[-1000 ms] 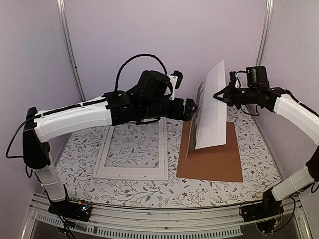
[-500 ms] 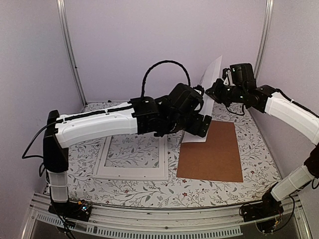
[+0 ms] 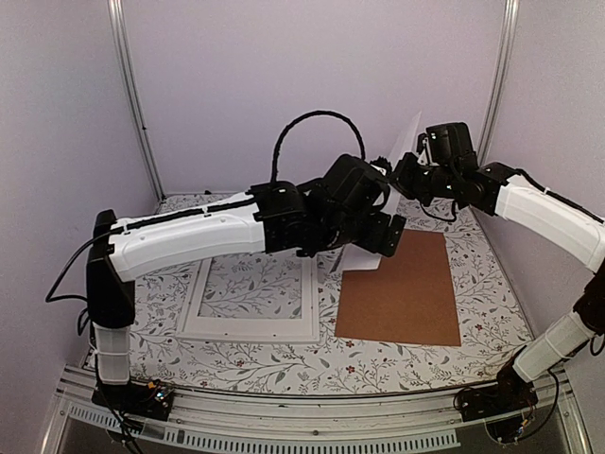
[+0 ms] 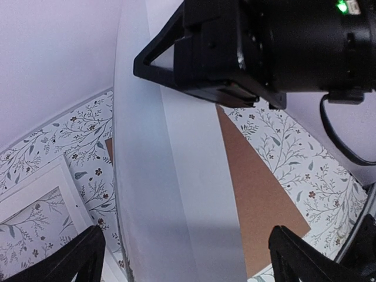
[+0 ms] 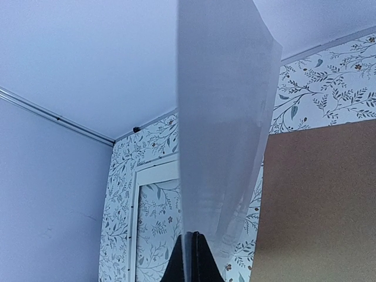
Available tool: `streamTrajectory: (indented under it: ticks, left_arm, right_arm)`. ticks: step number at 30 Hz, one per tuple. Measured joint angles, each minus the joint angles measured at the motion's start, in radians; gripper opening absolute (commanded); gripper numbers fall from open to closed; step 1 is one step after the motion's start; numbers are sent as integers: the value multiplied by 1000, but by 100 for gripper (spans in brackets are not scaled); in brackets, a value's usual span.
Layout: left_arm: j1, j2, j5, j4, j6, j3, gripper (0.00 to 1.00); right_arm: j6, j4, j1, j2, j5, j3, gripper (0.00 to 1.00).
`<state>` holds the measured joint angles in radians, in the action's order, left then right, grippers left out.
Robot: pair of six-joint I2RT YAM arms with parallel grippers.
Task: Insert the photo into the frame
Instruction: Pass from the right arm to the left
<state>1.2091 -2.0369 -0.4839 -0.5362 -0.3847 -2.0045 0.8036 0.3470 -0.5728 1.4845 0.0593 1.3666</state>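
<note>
The photo (image 3: pixel 409 134) stands nearly on edge over the table, only its plain white side showing. My right gripper (image 3: pixel 402 176) is shut on its right edge; in the right wrist view the sheet (image 5: pixel 217 117) rises straight out of the closed gripper (image 5: pixel 191 258). My left gripper (image 3: pixel 386 236) reaches in from the left, open wide, and hides the sheet's middle. In the left wrist view the sheet (image 4: pixel 176 194) runs between the two spread fingertips (image 4: pixel 82 258); whether they touch it I cannot tell. The white frame (image 3: pixel 250 330) lies flat at centre left.
A brown backing board (image 3: pixel 406 293) lies flat to the right of the frame, under the sheet's lower edge. The flowered tabletop (image 3: pixel 284 364) is bounded by purple walls on three sides. The right gripper's black body (image 4: pixel 247 47) fills the top of the left wrist view.
The left arm has swung right and reached the sheet with open jaws. The right gripper has carried the sheet's top leftward and back, and its lower edge now sits near the board's far left corner.
</note>
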Motion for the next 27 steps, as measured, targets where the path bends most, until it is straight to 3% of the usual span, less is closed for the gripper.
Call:
streamTrajectory:
  ticks: [7,15,24,27]
  left_arm:
    - [2,-73,-49,-13,26,-37,93]
    - [3,-113,-113,-32,57,-61,70]
    - [4,-113,-126,-31,67,-69,34]
    - [5,-113,-124,-31,66,-69,27]
  right_arm:
    - [5,0,-17,3,1,1,0]
    - [9,0,-23,4,12,1,1]
    - [9,-3,-23,11,17,1,3]
    - [8,-4,-25,11,17,1,4]
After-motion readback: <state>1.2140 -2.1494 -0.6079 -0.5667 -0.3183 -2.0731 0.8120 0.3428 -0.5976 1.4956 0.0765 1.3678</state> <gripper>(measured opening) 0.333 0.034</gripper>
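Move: Hanging from the right fingers, the photo lies with its middle some 10 cm ahead of the left hand, about 4 cm to its left and 5 cm lower, its near part reaching back towards the open left fingers. The brown board lies on the table about 12 cm to the left hand's right, level with it and 26 cm below; the frame is some 26 cm to its left, 2 cm farther out and equally low. From the right hand, the left gripper is about 12 cm back, 1 cm left and 2 cm lower. Sinking about 3 cm and easing nearly 2 cm forward, with a small roll of some 10 degrees, the left hand brings its open fingers down on either side of the photo's near part below the right gripper. Once there it stays and closes them about two thirds of the way. The right hand stays, still holding the photo, its grip easing at the end though the fingers barely part. ##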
